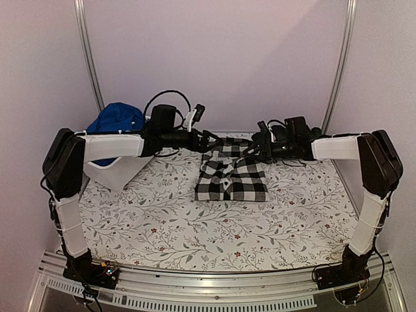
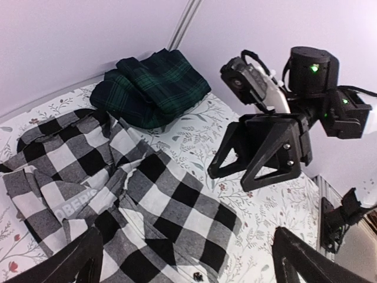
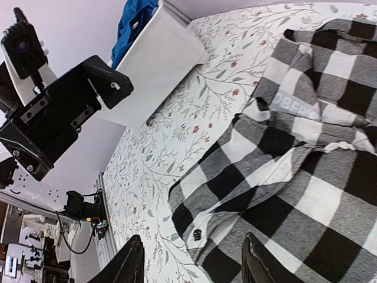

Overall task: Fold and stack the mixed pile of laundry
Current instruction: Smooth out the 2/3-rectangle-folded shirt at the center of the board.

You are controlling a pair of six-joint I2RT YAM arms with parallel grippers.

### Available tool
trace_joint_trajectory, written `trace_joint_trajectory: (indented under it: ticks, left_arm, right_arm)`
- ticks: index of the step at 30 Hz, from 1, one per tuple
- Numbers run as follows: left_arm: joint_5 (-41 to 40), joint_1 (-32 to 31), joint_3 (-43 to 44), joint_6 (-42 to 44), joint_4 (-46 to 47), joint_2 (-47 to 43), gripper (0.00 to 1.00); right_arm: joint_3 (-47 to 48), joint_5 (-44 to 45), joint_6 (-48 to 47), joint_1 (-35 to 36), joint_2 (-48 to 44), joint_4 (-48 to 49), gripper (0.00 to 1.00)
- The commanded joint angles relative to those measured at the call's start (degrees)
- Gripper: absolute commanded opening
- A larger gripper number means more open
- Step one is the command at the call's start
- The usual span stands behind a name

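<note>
The black-and-white checked shirt point(image 1: 231, 174) lies folded into a rough rectangle at the middle back of the table, also seen in the left wrist view point(image 2: 118, 194) and the right wrist view point(image 3: 294, 171). A dark green-navy tartan garment point(image 2: 154, 85) lies folded to the right of it. A bright blue garment point(image 1: 117, 118) fills the white tub point(image 1: 116, 170). My left gripper point(image 1: 211, 140) hovers open over the shirt's far left corner, its jaws wide with nothing between them point(image 2: 188, 265). My right gripper point(image 1: 255, 147) hangs open above the shirt's far right corner, holding nothing point(image 3: 191, 265).
The table wears a floral cloth point(image 1: 162, 221). The white tub point(image 3: 156, 65) stands at the back left, tilted against the wall. Metal frame posts point(image 1: 88, 52) rise at both back corners. The two grippers face each other closely above the shirt.
</note>
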Motion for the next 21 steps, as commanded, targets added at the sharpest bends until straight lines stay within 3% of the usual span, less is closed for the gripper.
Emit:
trace_joint_trajectory:
  ticks: [1,8,14,21]
  left_arm:
    - [10.0,-1.22,-9.93,-5.45,9.79,1.25,1.0]
    - [13.28,-5.02,-10.85,-9.41,14.41,7.21,1.0]
    - [11.9,-3.09,-13.26,-15.28,16.46,15.27,1.0]
    - [6.68,-4.17,-21.86,-16.25,16.33,13.79,1.0]
  right_arm:
    - [0.02,-5.77,3.73,4.18,1.67,4.83,0.55]
    - [-2.07,-8.21,10.09,7.61,9.35,11.64,0.53]
    - [-7.63,-6.38,11.14,5.33,17.06,12.45,0.53]
    - [-16.6,-6.53,13.45,4.84,18.47,17.74,0.53]
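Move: The plaid shirt's middle lies about 2 cm ahead of the left hand, 4 cm to its right and 17 cm below; from the right hand it is some 3 cm ahead, 5 cm left and 13 cm below. Its near edge is about 13 cm back from the left hand, 4 cm right. The folded green shirt sits roughly 15 cm ahead of the right hand and 15 cm to its right. Both hands come down onto the near half of the plaid shirt, their fingertips meeting the cloth close together beside the buttoned strip. The left sinks about 16 cm while drawing back 8, the right first swings back and left, then drops some 12 cm; both wrists tip about 20 degrees, with the left fingers staying wide open and the right half open. ##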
